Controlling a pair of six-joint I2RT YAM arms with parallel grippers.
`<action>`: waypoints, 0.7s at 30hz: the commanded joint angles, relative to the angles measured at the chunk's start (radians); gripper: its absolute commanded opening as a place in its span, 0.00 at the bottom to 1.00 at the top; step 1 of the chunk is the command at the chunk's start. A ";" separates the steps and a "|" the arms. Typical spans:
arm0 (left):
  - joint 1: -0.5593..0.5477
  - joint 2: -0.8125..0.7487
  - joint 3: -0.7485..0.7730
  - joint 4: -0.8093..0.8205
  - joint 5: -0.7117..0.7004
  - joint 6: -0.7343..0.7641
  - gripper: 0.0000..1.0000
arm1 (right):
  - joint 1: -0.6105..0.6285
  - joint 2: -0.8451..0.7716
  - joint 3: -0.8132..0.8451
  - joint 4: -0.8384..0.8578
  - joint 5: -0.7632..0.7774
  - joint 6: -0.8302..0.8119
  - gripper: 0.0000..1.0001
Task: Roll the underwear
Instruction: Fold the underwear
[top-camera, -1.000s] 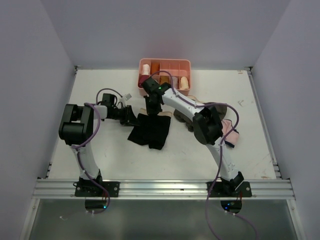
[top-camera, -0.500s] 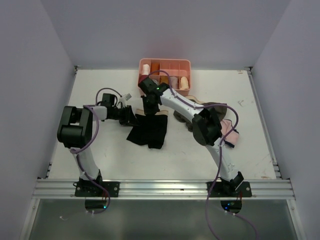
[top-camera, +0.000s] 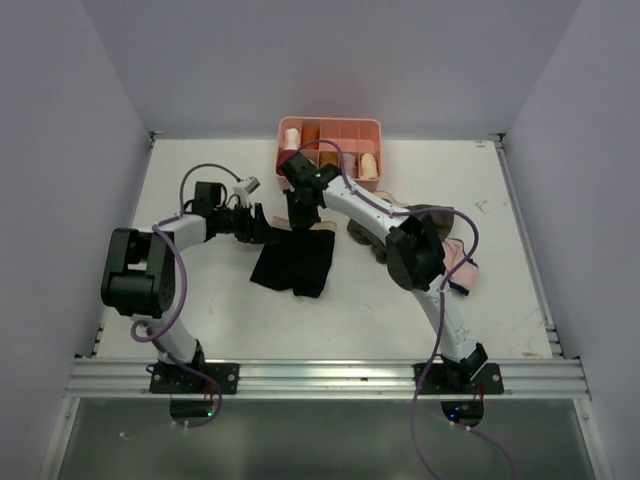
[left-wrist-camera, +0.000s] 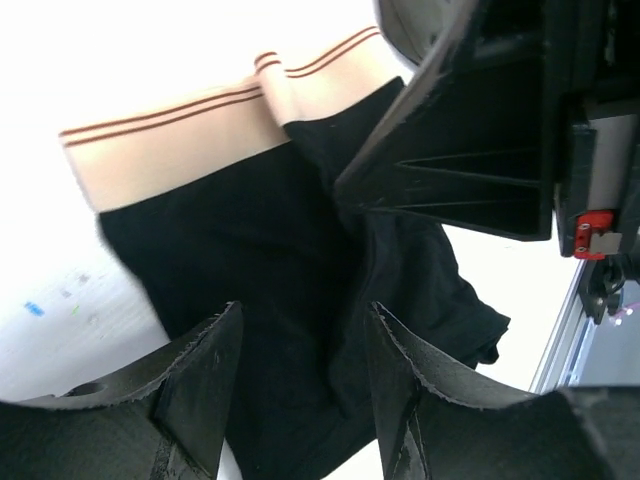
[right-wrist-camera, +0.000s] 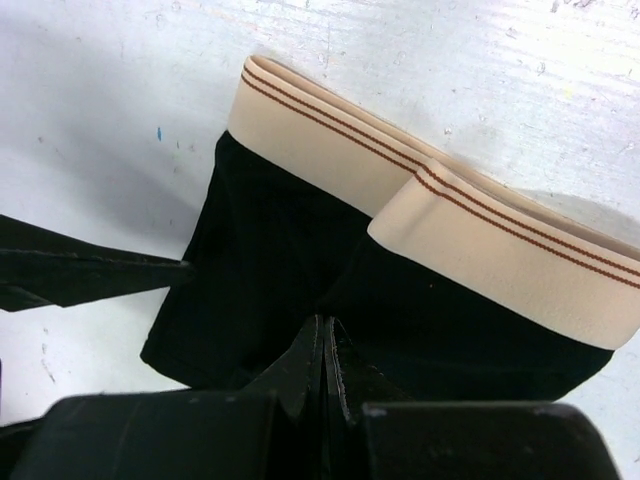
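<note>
The underwear (top-camera: 296, 264) lies flat mid-table, black with a beige waistband (top-camera: 318, 230) at its far edge. In the left wrist view the underwear (left-wrist-camera: 230, 260) fills the middle. My left gripper (top-camera: 262, 228) is open at its left edge, and its fingers (left-wrist-camera: 205, 385) straddle the black cloth (left-wrist-camera: 300, 340). My right gripper (top-camera: 303, 218) is over the waistband end. In the right wrist view its jaws are shut (right-wrist-camera: 325, 345) on a raised fold of the black cloth (right-wrist-camera: 260, 270), just below the overlapped waistband (right-wrist-camera: 420, 200).
A pink tray (top-camera: 330, 124) with rolled garments in its compartments stands at the back centre. An olive-brown garment (top-camera: 432, 212) and a pale pink garment (top-camera: 462, 268) lie to the right, partly under the right arm.
The left arm has swung its elbow left and toward the front, while its gripper stays at the underwear's left edge. The right gripper holds its place, and the underwear has shifted slightly left.
</note>
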 joint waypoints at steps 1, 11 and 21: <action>-0.029 -0.016 -0.007 0.066 0.026 0.035 0.56 | -0.009 -0.074 -0.008 0.029 -0.048 0.023 0.00; -0.115 -0.005 -0.041 0.222 -0.083 -0.029 0.56 | -0.030 -0.088 -0.071 0.071 -0.123 0.088 0.00; -0.184 0.052 -0.042 0.279 -0.094 -0.095 0.52 | -0.052 -0.123 -0.125 0.121 -0.152 0.123 0.00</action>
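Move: The black underwear lies flat below the open left hand, its middle about 5 cm to the right, 5 cm back and some 6 cm down. From that hand the tan waistband is about 3 cm ahead and 8 cm right, and the pink box about 20 cm ahead and 14 cm right. From the closed right hand, the underwear's middle is about 7 cm back, 2 cm left and 6 cm down. The left hand, fingers staying open, slides about 5 cm right and slightly down over the underwear towards the right fingertips. ##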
